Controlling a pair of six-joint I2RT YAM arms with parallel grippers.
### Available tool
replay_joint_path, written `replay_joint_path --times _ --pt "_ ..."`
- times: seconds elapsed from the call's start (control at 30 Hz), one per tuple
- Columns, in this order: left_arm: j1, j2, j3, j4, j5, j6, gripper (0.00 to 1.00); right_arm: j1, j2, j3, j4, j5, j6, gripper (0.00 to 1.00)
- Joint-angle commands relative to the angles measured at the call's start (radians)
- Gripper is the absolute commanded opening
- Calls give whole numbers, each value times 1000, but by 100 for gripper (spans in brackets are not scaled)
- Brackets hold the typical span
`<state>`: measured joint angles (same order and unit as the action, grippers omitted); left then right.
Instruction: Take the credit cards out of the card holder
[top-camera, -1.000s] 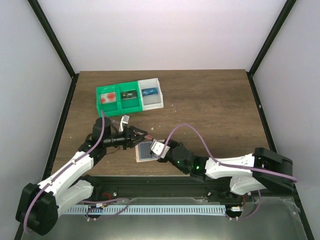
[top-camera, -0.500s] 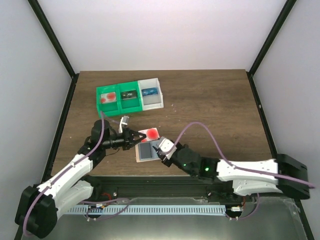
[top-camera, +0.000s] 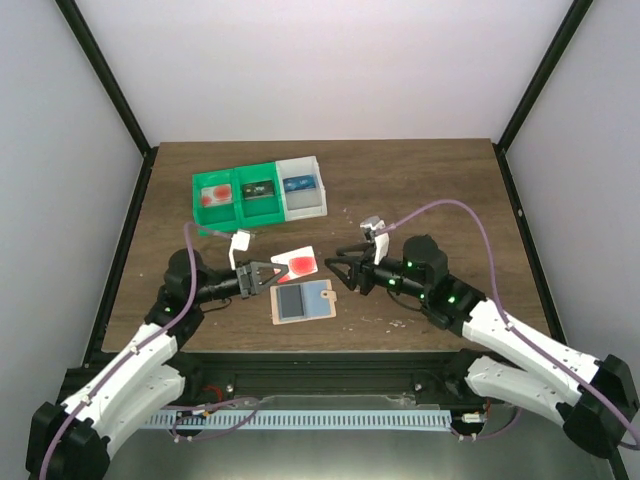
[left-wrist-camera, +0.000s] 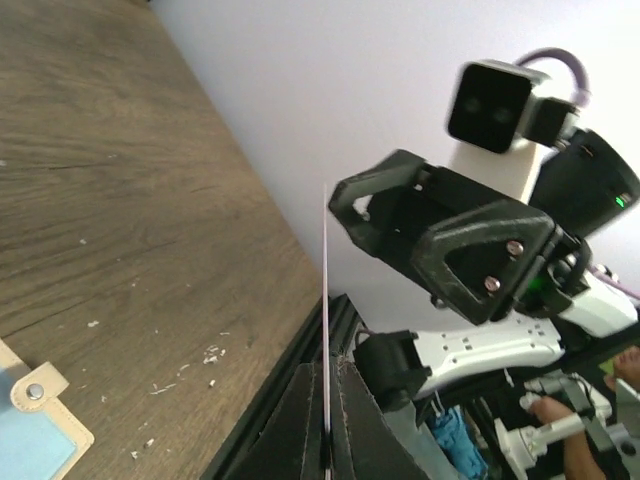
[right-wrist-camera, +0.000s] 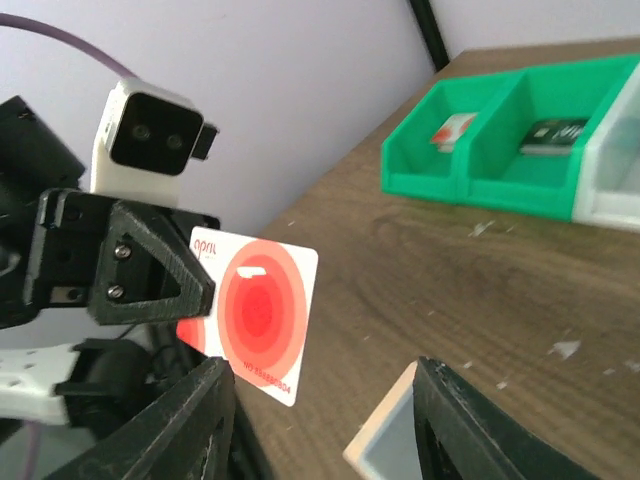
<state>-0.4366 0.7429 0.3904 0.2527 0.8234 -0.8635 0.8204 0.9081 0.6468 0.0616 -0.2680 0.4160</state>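
Note:
My left gripper (top-camera: 268, 275) is shut on one short edge of a red and white credit card (top-camera: 296, 263), held high above the table. In the left wrist view the card (left-wrist-camera: 326, 300) shows edge-on between the closed fingers (left-wrist-camera: 305, 420). The card holder (top-camera: 303, 301), tan with a grey-blue panel, lies flat on the table just in front of the card, with nothing touching it. My right gripper (top-camera: 338, 272) hovers open to the right of the holder, facing the card (right-wrist-camera: 255, 320), with nothing between its fingers (right-wrist-camera: 185, 420). The holder's corner (right-wrist-camera: 385, 445) shows low in the right wrist view.
At the back left stands a green tray (top-camera: 232, 178) with two compartments, holding a red card (top-camera: 213, 196) and a dark card (top-camera: 258, 190). A white tray (top-camera: 318, 198) joined to its right holds a blue card (top-camera: 298, 185). Small crumbs dot the wood.
My left gripper shut on the red card and rose a little. My right gripper let go of the card, opened and moved off to the right.

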Motion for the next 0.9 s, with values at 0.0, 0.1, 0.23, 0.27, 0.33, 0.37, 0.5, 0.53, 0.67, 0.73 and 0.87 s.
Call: replay_joint_path --times 0.0,0.1,0.23,0.27,0.33,0.37,0.5,0.53,0.67,0.73,0.87 --pt "-2 12 -8 115 117 60 0 -71 3 -21 79 -329 166 50" --pt "-2 16 -3 137 142 62 0 -75 28 -28 130 -387 202 50" --pt "-2 19 2 166 167 61 0 -76 94 -23 165 -448 217 47" --pt "-2 22 5 166 175 63 0 -76 104 -30 192 -468 230 44" --pt "-2 28 10 175 203 58 0 -77 115 -47 268 -496 262 31" --pt "-2 28 13 179 215 56 0 -76 118 -53 294 -502 276 24" --pt "-2 16 37 103 194 68 19 -78 122 -66 373 -513 326 1" --pt "-2 14 47 77 179 70 31 -78 117 -73 400 -507 342 0" --pt "-1 11 87 7 105 45 58 -81 62 -132 495 -436 424 0" --pt "-1 2 69 76 87 -39 60 -80 47 -160 557 -409 475 1" --pt "-1 -19 -14 349 75 -226 51 -81 55 -197 669 -399 566 1"
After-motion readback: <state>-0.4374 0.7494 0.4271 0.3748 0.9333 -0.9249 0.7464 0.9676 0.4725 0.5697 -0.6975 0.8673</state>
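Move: The credit card, already held in the left fingers, has its middle about 3 cm to the left hand's right and 1 cm ahead. From the right hand it lies some 7 cm left, 1 cm back and 2 cm lower. On the table the open card holder lies about 5 cm back, 7 cm left and 11 cm below the right hand; the green tray is roughly 20 cm ahead, 13 cm left and 9 cm below the left hand. Right hand backs 4 cm, swings 20 degrees counter-clockwise and pinches the card's free edge; left opens, rising 4 cm. ##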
